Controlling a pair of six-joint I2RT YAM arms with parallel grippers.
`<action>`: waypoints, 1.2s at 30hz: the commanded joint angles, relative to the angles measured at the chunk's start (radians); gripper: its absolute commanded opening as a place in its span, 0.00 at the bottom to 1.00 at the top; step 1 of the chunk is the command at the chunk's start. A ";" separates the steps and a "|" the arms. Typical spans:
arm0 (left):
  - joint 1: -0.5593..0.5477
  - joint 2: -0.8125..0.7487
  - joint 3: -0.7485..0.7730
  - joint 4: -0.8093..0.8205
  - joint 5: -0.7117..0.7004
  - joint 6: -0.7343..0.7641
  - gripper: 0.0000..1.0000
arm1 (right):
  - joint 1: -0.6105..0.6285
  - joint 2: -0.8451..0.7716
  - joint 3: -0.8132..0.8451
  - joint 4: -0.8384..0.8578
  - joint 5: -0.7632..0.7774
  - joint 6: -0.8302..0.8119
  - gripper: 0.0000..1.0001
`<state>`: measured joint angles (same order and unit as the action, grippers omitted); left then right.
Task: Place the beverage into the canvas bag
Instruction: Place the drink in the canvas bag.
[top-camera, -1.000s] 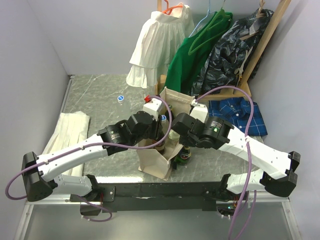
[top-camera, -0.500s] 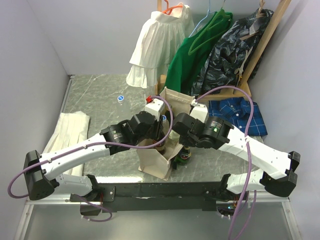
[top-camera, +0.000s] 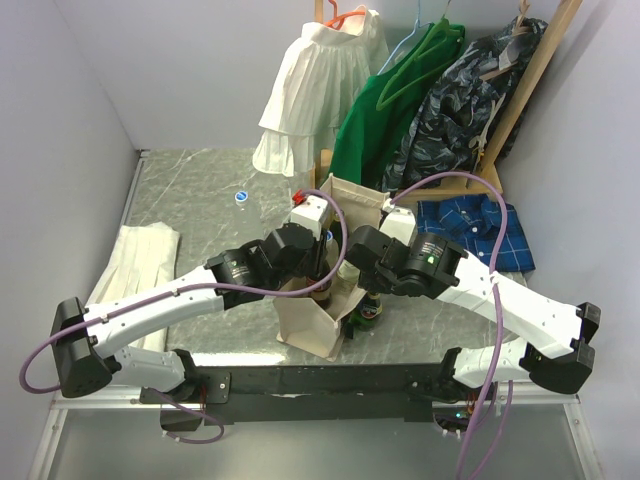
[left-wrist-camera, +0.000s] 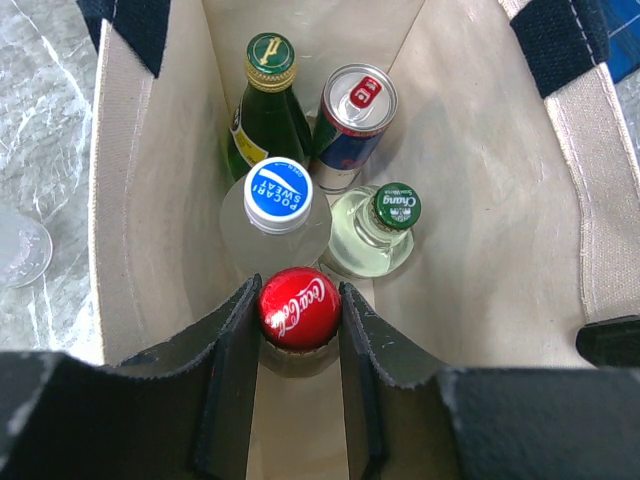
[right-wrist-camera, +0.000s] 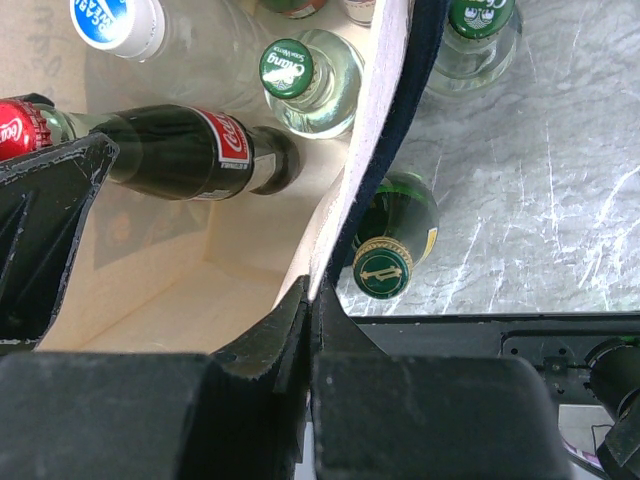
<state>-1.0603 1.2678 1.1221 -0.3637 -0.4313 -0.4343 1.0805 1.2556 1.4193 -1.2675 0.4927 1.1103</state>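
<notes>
The cream canvas bag (top-camera: 305, 322) with navy handles stands upright between the arms; its inner wall shows in the left wrist view (left-wrist-camera: 470, 220). My left gripper (left-wrist-camera: 298, 320) is shut on the red-capped Coca-Cola bottle (left-wrist-camera: 298, 308), held inside the bag; the bottle also shows in the right wrist view (right-wrist-camera: 190, 150). Several drinks stand in the bag: a blue-capped Pocari Sweat bottle (left-wrist-camera: 278, 195), a Chang bottle (left-wrist-camera: 395, 210), a can (left-wrist-camera: 358, 100), a green bottle (left-wrist-camera: 268, 60). My right gripper (right-wrist-camera: 312, 300) is shut on the bag's rim (right-wrist-camera: 365, 170).
A green bottle and a clear, green-capped bottle stand on the marble table outside the bag's right side. A white folded cloth (top-camera: 135, 265) lies at left. Hung clothes (top-camera: 400, 100) and a blue plaid shirt (top-camera: 480, 232) are behind. A clear bottle with a blue cap (top-camera: 241, 197) stands at left.
My left arm has barely moved and is still over the bag with the Coca-Cola bottle. The right arm has not moved.
</notes>
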 joint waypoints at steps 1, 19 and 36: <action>-0.006 -0.018 0.016 0.022 -0.030 -0.014 0.16 | 0.004 -0.016 0.012 0.002 0.060 0.008 0.00; -0.013 -0.028 -0.027 0.011 -0.058 -0.003 0.52 | 0.004 -0.021 0.007 0.002 0.063 0.008 0.00; -0.024 -0.067 -0.013 0.043 -0.003 0.026 0.63 | 0.004 -0.024 0.003 0.008 0.060 0.010 0.03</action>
<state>-1.0782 1.2419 1.0996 -0.3614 -0.4545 -0.4309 1.0805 1.2556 1.4189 -1.2648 0.4931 1.1107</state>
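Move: The left hand holds the cola bottle by its neck, inside the canvas bag, the bottle's middle about 9 cm straight below. From that hand the blue-capped bottle stands some 6 cm ahead and 3 cm right, its middle 9 cm lower; the clear glass bottle is about 4 cm ahead and 6 cm right, 11 cm lower. From the right hand, at the bag's right rim, the cola bottle lies roughly 6 cm ahead, 8 cm left and 9 cm down. The left fingers open and loosen their grip on the cola bottle's neck, the hand shifting under 1 cm. ##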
